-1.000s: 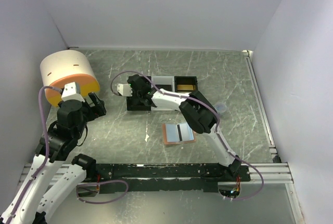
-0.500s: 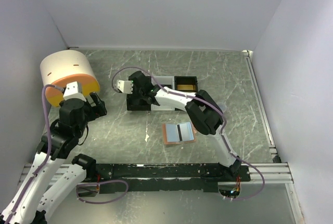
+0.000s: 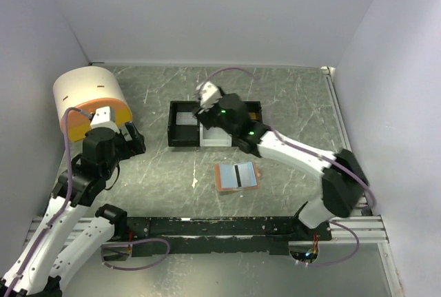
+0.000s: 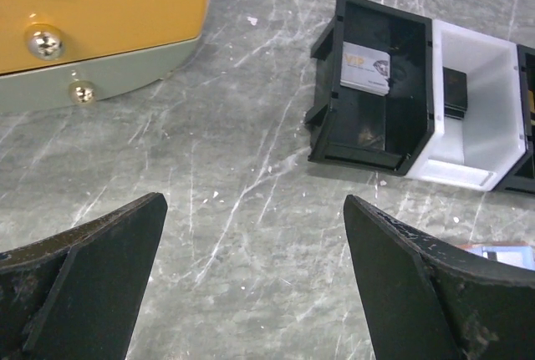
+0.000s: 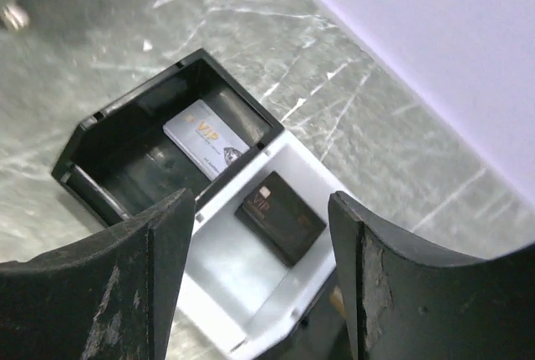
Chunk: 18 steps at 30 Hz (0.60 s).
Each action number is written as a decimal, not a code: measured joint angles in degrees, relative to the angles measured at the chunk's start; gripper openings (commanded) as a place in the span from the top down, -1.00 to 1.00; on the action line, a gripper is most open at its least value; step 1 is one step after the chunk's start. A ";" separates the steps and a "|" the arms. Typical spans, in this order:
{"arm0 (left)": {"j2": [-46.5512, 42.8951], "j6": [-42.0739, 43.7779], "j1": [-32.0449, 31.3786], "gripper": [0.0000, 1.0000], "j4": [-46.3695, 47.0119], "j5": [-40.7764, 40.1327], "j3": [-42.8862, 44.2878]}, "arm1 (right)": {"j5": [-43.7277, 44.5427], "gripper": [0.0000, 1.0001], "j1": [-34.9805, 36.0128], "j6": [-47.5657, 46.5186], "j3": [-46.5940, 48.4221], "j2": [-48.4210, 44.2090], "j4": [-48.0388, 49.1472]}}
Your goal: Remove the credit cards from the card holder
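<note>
The card holder (image 3: 236, 176) lies open on the table, salmon-orange outside and light blue inside. A corner of the card holder (image 4: 502, 253) shows in the left wrist view. A silver credit card (image 5: 205, 139) leans in the tray's black left compartment (image 3: 182, 131). A black card (image 5: 280, 216) lies in the white middle compartment (image 3: 214, 134). My right gripper (image 5: 261, 203) hangs open and empty above the white compartment, and in the top view the right gripper (image 3: 209, 114) is over the tray. My left gripper (image 4: 255, 201) is open and empty above bare table, left of the tray.
The three-compartment tray (image 4: 334, 118) stands behind the card holder; my right arm partly hides its right black compartment (image 3: 252, 113). A cream and orange drum (image 3: 89, 97) sits at the far left beside my left arm. Walls enclose the table on three sides.
My right gripper has opened and moved right, from over the tray's left black compartment to over the white one. Its elbow swung out to the right. The left arm has barely moved.
</note>
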 measured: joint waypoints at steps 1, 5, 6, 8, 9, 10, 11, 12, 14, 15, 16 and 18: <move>0.07 0.24 0.00 -1.00 0.26 0.70 -0.04 | 0.52 -0.24 -0.68 4.42 -2.75 -3.93 0.66; 0.74 1.55 0.00 -0.99 1.66 4.59 -0.15 | 2.56 -0.19 -4.42 22.67 -12.68 -17.25 -1.27; 1.01 1.86 0.00 -1.00 2.03 5.75 -0.22 | 2.99 -0.19 -5.31 26.36 -15.08 -20.02 -2.49; 1.44 2.67 0.00 -1.00 3.02 8.72 -0.48 | 3.39 -0.21 -6.47 33.83 -20.74 -25.33 -5.05; 1.62 2.95 0.00 -0.97 3.58 10.08 -0.66 | 3.23 -0.22 -6.54 37.11 -23.82 -27.89 -6.40; 1.73 3.08 0.00 -0.93 4.42 11.89 -0.96 | 2.84 -0.23 -6.49 39.93 -26.80 -30.14 -7.72; 1.92 3.15 0.00 -0.91 5.62 14.12 -1.46 | 2.54 -0.23 -6.47 42.60 -29.51 -32.22 -9.31; 2.10 2.84 0.00 -0.90 6.69 16.26 -1.99 | 2.23 -0.24 -6.38 45.03 -31.91 -33.97 -11.04; 2.60 1.57 0.00 -0.96 9.81 21.55 -3.45 | 1.62 -0.26 -6.38 48.89 -35.17 -36.39 -14.12; 3.21 0.50 0.00 -0.97 11.58 24.50 -4.20 | 1.03 -0.27 -6.38 50.56 -36.37 -37.27 -15.63; 4.22 -0.83 0.00 -0.97 13.66 27.91 -4.96 | 0.59 -0.28 -6.38 51.60 -37.00 -37.77 -16.87; 5.90 -2.97 -0.35 -0.96 16.87 32.52 -5.79 | -0.35 -0.29 -6.38 53.81 -37.46 -38.14 -19.39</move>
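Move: The card holder lies open on the table about 15 cm back and 14 cm to the right of the right hand, some 19 cm below it; the three-part card tray's middle is about 7 cm ahead and 5 cm right of that hand, and the clear cup about 3 cm back and 36 cm right. From the left hand, the holder is about 35 cm right, 4 cm back and 19 cm below, with the tray's middle some 17 cm ahead and 27 cm right. Touching nothing, the right hand leaves the tray for the card holder, first swinging right with a slight rise, then sweeping back and down: about 15 cm right, 14 cm back and 11 cm lower overall. Its wrist tips the fingers steeply down and turns clockwise, fingers still part open. The wide-open left hand moves some 11 cm right towards the holder, speeding up, turning clockwise and rolling its left side down. ##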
